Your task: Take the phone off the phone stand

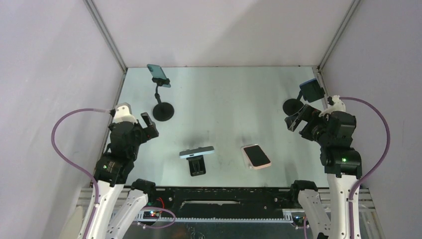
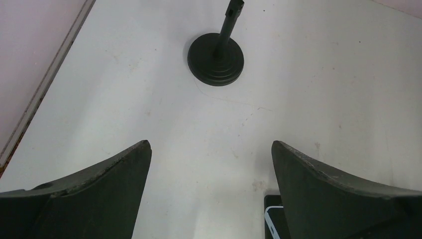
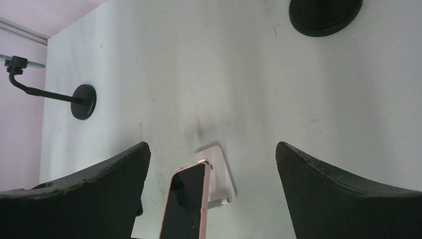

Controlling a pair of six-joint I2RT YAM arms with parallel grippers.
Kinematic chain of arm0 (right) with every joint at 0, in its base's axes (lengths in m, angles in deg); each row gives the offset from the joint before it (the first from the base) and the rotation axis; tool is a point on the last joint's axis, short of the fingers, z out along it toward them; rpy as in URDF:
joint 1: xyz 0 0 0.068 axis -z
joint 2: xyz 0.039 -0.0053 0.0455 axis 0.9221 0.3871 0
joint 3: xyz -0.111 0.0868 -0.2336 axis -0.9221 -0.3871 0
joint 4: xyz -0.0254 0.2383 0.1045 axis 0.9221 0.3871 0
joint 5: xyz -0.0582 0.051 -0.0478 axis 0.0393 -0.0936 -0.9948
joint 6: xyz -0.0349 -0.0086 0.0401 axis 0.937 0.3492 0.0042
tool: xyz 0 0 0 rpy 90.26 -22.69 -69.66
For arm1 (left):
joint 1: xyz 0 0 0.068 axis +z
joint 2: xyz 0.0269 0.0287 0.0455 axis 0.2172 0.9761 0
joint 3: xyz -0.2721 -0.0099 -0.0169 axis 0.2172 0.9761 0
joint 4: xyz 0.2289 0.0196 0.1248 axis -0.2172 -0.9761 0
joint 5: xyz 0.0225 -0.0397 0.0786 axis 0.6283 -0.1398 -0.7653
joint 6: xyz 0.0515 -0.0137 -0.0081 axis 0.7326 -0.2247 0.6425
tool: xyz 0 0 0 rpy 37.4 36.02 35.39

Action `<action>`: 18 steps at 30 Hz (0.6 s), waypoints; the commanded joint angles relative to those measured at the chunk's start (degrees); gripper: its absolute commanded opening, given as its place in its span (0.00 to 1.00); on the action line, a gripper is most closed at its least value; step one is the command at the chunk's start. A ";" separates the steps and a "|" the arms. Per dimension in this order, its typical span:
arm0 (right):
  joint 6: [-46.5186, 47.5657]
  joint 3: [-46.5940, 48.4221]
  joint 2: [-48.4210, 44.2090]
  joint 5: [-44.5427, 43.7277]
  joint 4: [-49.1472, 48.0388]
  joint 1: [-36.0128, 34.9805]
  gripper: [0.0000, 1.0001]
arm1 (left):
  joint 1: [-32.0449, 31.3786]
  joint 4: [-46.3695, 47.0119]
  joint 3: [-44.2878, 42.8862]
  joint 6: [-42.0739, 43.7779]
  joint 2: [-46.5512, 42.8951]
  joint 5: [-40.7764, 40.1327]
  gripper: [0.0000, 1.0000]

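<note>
A pink phone (image 1: 257, 156) leans on a white stand (image 1: 247, 158) at the front centre-right. In the right wrist view the phone (image 3: 186, 201) and its stand (image 3: 221, 174) lie below and between my open right fingers. A light-blue phone (image 1: 197, 152) rests on a black stand (image 1: 198, 166) at the front centre; its corner (image 2: 272, 223) shows beside my right-hand finger in the left wrist view. My left gripper (image 1: 149, 124) (image 2: 210, 144) is open and empty above bare table. My right gripper (image 1: 293, 122) (image 3: 213, 145) is open and empty.
A teal phone (image 1: 158, 74) sits on a gooseneck stand with a round black base (image 1: 163, 111) (image 2: 215, 59) at the back left. A blue phone (image 1: 312, 90) sits on another round-based stand (image 1: 292, 106) (image 3: 326, 12) at the back right, close to my right gripper. Walls enclose the table.
</note>
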State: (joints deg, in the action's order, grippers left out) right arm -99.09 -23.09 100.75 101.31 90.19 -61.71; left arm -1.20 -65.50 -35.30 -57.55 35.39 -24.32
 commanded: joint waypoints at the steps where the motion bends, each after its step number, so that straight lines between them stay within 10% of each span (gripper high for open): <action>1: 0.05 -0.93 0.62 -1.03 -1.93 0.28 1.00 | 0.37 1.24 0.55 -0.94 -1.31 -2.09 0.98; 7: 1.47 -1.14 0.50 -2.84 -1.05 0.28 1.00 | 0.38 -4.02 -6.33 -1.89 0.03 -10.47 0.98; 18: 3.53 -3.25 -1.88 -1.90 -0.50 0.28 1.00 | 0.30 -5.91 -6.98 -5.16 -5.04 -1.31 0.98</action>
State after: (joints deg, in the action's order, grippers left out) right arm -96.64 -26.37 99.35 99.21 90.26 -61.71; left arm -1.17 -70.29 -42.69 -59.65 31.50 -28.12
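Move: The teal phone on its gooseneck stand is some 22 cm ahead of the left hand, about 2 cm to its right and roughly level with it. That stand's round base is about 19 cm ahead, 1 cm left and 18 cm below. The phone on the low black stand sits about 16 cm right, 5 cm back and 10 cm below. From the right hand, the teal phone is roughly 22 cm ahead, 54 cm left and 2 cm lower. Upward and slightly back from the teal phone's stand goes the left hand, touching nothing: it first eases about 2 cm left, then climbs some 5 cm while drawing back about 2 cm, its fingers tilting up a little and staying wide open. The right hand, also wide open, sinks about 2 cm over bare table. ##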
